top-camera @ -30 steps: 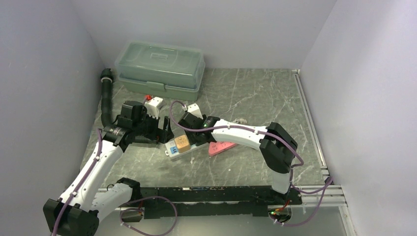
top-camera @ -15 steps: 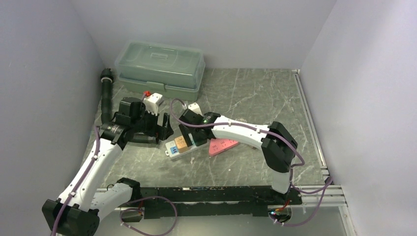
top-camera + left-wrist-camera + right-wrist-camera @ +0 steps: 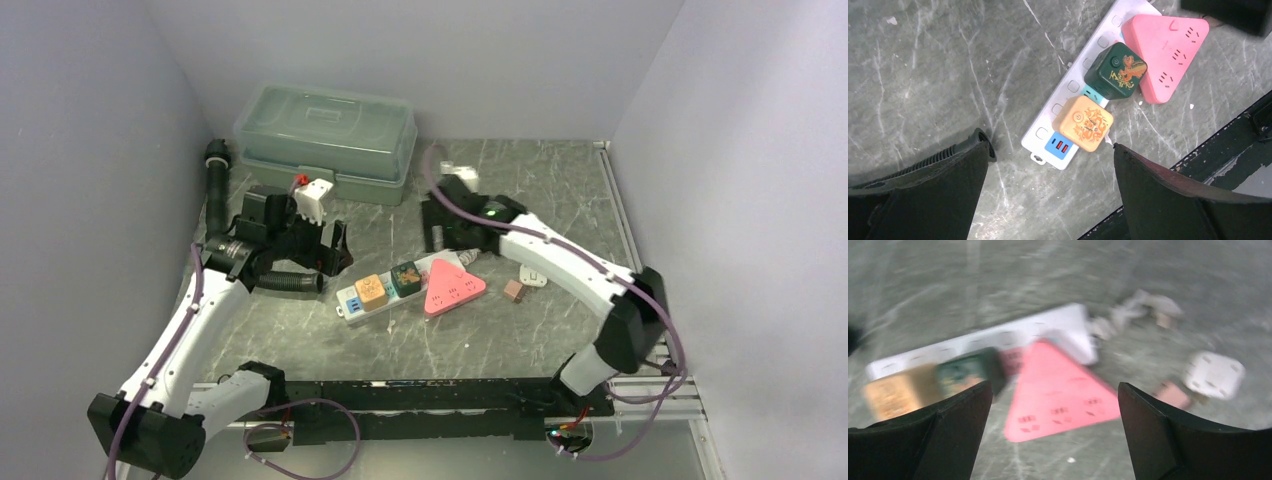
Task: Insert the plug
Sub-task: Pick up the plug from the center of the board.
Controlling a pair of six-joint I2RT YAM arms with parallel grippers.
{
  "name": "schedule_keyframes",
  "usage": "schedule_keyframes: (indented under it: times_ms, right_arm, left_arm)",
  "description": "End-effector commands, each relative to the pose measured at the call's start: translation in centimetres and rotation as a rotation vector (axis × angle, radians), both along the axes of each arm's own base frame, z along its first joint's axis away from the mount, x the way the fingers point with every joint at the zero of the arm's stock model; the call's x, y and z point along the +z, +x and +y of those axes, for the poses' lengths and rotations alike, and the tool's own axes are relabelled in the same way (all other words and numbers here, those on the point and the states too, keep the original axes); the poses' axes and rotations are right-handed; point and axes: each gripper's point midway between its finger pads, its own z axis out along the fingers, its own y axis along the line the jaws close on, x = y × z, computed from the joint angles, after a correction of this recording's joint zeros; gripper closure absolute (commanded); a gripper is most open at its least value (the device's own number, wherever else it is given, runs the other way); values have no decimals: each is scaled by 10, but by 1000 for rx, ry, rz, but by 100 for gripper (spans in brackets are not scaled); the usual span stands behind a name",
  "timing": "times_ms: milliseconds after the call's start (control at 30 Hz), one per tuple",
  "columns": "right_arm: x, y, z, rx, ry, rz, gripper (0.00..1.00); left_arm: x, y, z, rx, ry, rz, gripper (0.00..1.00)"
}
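Note:
A white power strip (image 3: 350, 303) lies on the grey marble table. An orange cube plug (image 3: 371, 290) and a dark green cube plug (image 3: 405, 278) sit in it side by side, and a pink triangular adapter (image 3: 452, 288) covers its right end. My left gripper (image 3: 330, 250) hovers open just left of the strip. In its wrist view, the orange plug (image 3: 1083, 123), green plug (image 3: 1115, 70) and pink adapter (image 3: 1168, 49) lie ahead. My right gripper (image 3: 452, 243) hangs open behind the strip, holding nothing. Its blurred wrist view shows the pink adapter (image 3: 1058, 395) between the fingers.
A green translucent lidded box (image 3: 325, 130) stands at the back left. A black corrugated hose (image 3: 215, 195) runs along the left wall. My white left wrist camera is in front of the box. A small white plug (image 3: 532, 275) and a brown block (image 3: 514, 291) lie right of the pink adapter.
My right gripper has opened and pulled back and to the right, away from the strip. The green plug now shows seated in it. The left arm has drawn back slightly.

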Motion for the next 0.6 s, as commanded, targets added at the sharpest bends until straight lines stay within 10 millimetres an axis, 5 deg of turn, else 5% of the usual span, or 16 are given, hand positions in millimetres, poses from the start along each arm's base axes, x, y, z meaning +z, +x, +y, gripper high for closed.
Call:
schedule_keyframes:
  times_ms: [0, 100, 200, 400, 567]
  right_arm:
    - [-29, -5, -110, -327, -43, 106, 1]
    - [-58, -22, -157, -463, -70, 169, 4]
    - [-79, -36, -182, -548, -100, 195, 9]
    - [-116, -46, -197, -610, -130, 239, 18]
    - [-127, -35, -195, -630, -97, 217, 24]
  left_arm:
    - [17, 13, 2, -38, 45, -45, 1]
    - [18, 15, 3, -60, 69, -32, 1]
    - [22, 16, 1, -86, 78, -31, 1]
    - [30, 19, -1, -105, 77, -35, 1]
    - [34, 15, -1, -114, 76, -38, 1]
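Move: From my right hand, the small pink-brown plug lies about 19 cm to the right, 4 cm back and some 15 cm below. The white adapter stands around 5 cm farther right than the plug and 4 cm farther out; the pink triangle's middle is about 14 cm to the left of the plug and level with it. From my left hand the plug is roughly 38 cm to the right, straight across, and 19 cm down. I swing my empty right hand fast about 20 cm to the right, then bring it down some 12 cm while drawing back about 6, towards the small plug. The wrist turns some 35 degrees clockwise, the fingers tip more steeply down and narrow from wide open to about three quarters, stopping just above the plug without touching it. My left hand eases a couple of centimetres forward and up. ##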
